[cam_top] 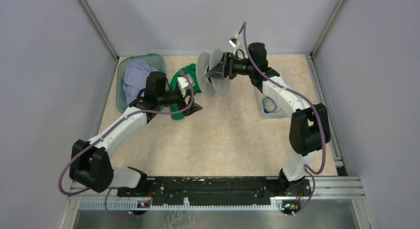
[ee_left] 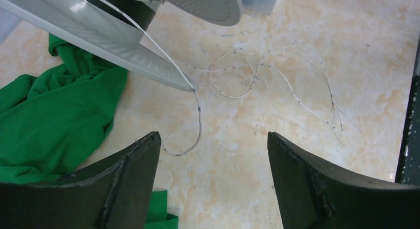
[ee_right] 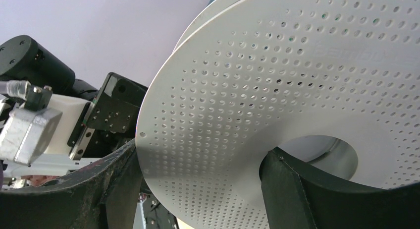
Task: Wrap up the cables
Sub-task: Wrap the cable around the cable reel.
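Note:
A hair-thin whitish cable [ee_left: 198,110] runs down from the pale-grey spool [ee_left: 114,35] and lies in loose loops [ee_left: 237,78] on the table. My left gripper [ee_left: 214,135] hovers open above the cable's free end, with nothing between its fingers. In the top view the left gripper [cam_top: 197,108] sits just below and left of the spool [cam_top: 214,73]. My right gripper [ee_right: 203,149] holds the spool [ee_right: 277,75] in the air, one finger in its centre hole and the other at the flange rim. A dark blue cable [cam_top: 270,106] lies coiled in a clear box.
A green cloth [cam_top: 183,85] lies crumpled beside the left gripper, also seen in the left wrist view [ee_left: 54,120]. A teal bin [cam_top: 121,70] with a pale cloth stands at the back left. The clear box [cam_top: 262,112] stands at the right, under the right forearm.

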Controlling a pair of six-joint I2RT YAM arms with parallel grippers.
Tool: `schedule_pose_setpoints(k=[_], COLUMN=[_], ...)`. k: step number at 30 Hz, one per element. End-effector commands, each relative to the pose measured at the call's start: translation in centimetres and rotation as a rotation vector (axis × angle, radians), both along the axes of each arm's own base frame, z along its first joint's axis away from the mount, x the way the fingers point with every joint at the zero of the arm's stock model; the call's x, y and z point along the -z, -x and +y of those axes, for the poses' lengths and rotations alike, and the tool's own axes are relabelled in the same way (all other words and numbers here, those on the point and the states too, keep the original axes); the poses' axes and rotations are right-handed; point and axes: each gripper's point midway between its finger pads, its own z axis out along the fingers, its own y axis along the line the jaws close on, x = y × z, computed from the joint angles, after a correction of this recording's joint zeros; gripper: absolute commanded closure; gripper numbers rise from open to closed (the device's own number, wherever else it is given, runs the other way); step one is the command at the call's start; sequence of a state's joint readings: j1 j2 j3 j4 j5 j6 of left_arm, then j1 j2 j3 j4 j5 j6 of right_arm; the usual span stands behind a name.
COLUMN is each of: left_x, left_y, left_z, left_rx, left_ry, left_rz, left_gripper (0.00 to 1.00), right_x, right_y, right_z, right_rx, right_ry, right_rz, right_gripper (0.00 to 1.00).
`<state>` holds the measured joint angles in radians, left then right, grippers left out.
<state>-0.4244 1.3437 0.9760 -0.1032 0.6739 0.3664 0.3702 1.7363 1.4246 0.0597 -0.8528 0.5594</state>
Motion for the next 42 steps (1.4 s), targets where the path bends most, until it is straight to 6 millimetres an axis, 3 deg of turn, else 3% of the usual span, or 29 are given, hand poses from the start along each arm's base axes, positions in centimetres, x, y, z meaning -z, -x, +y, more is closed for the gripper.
schedule_pose_setpoints(k=[1,9,14,16,22,33,36,42], left_x=[-2.7,-1.4,-0.5,-0.1,1.3,2.9,3.0,2.9], left_y=[-0.7,-0.2,-0.5,-0.4,-1.1,-1.7,-1.8,-1.7], left_z=[-1.4,-2.4,-1.9,-1.8,-1.2,0.2,0.2,-0.5], left_rx=[0.038,0.166,0.172,0.177,0.158,0.199,0.217,0.248], left_ry=[0.108,0.086,0.028,0.016,-0.044,-0.155,-0.166,-0.133], left_rz=[-0.036,-0.063,-0.096,-0.097,-0.126,-0.198,-0.220,-0.203], left_gripper=[0.20,0.57,0.72,0.73,0.56,0.52,0.57,0.79], right_x=[-5.5,-5.4,-5.7,-5.7,-5.5,-4.9,-4.8,-4.9], right_y=[1.1,1.0,1.0,1.0,1.0,1.0,1.0,1.0], right_z=[-0.3,-0.4,-0.4,-0.3,-0.4,-0.4,-0.4,-0.4], right_rx=[-0.026,-0.023,-0.025,-0.026,-0.025,-0.023,-0.023,-0.021], right_ry=[-0.069,-0.059,-0.060,-0.059,-0.054,-0.046,-0.046,-0.048], right_rz=[-0.173,-0.178,-0.181,-0.181,-0.179,-0.171,-0.171,-0.170], right_gripper=[1.00,1.00,1.00,1.00,1.00,1.00,1.00,1.00])
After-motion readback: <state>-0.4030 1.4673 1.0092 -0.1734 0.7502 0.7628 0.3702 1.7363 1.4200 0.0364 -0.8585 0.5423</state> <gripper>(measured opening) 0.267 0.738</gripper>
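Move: The loose end of the cable hangs off the reel's rim, about 2 cm ahead of the left hand point, level with it sideways and some 4 cm below. From that hand the reel's centre is roughly 9 cm ahead, 7 cm to the right and 2 cm higher; the green cloth lies on the table about 7 cm ahead, 5 cm to the left and 18 cm below. From the right hand the cable end is some 7 cm back, 6 cm left and 11 cm below. Down by about 4 cm overall and slightly forward, after a small hop right and up, the left hand follows the dangling cable end. It tips its fingers down and turns clockwise, about 10 degrees each; they close, reopen to nearly half, then narrow again around the cable end. The right hand keeps the reel held almost still. ##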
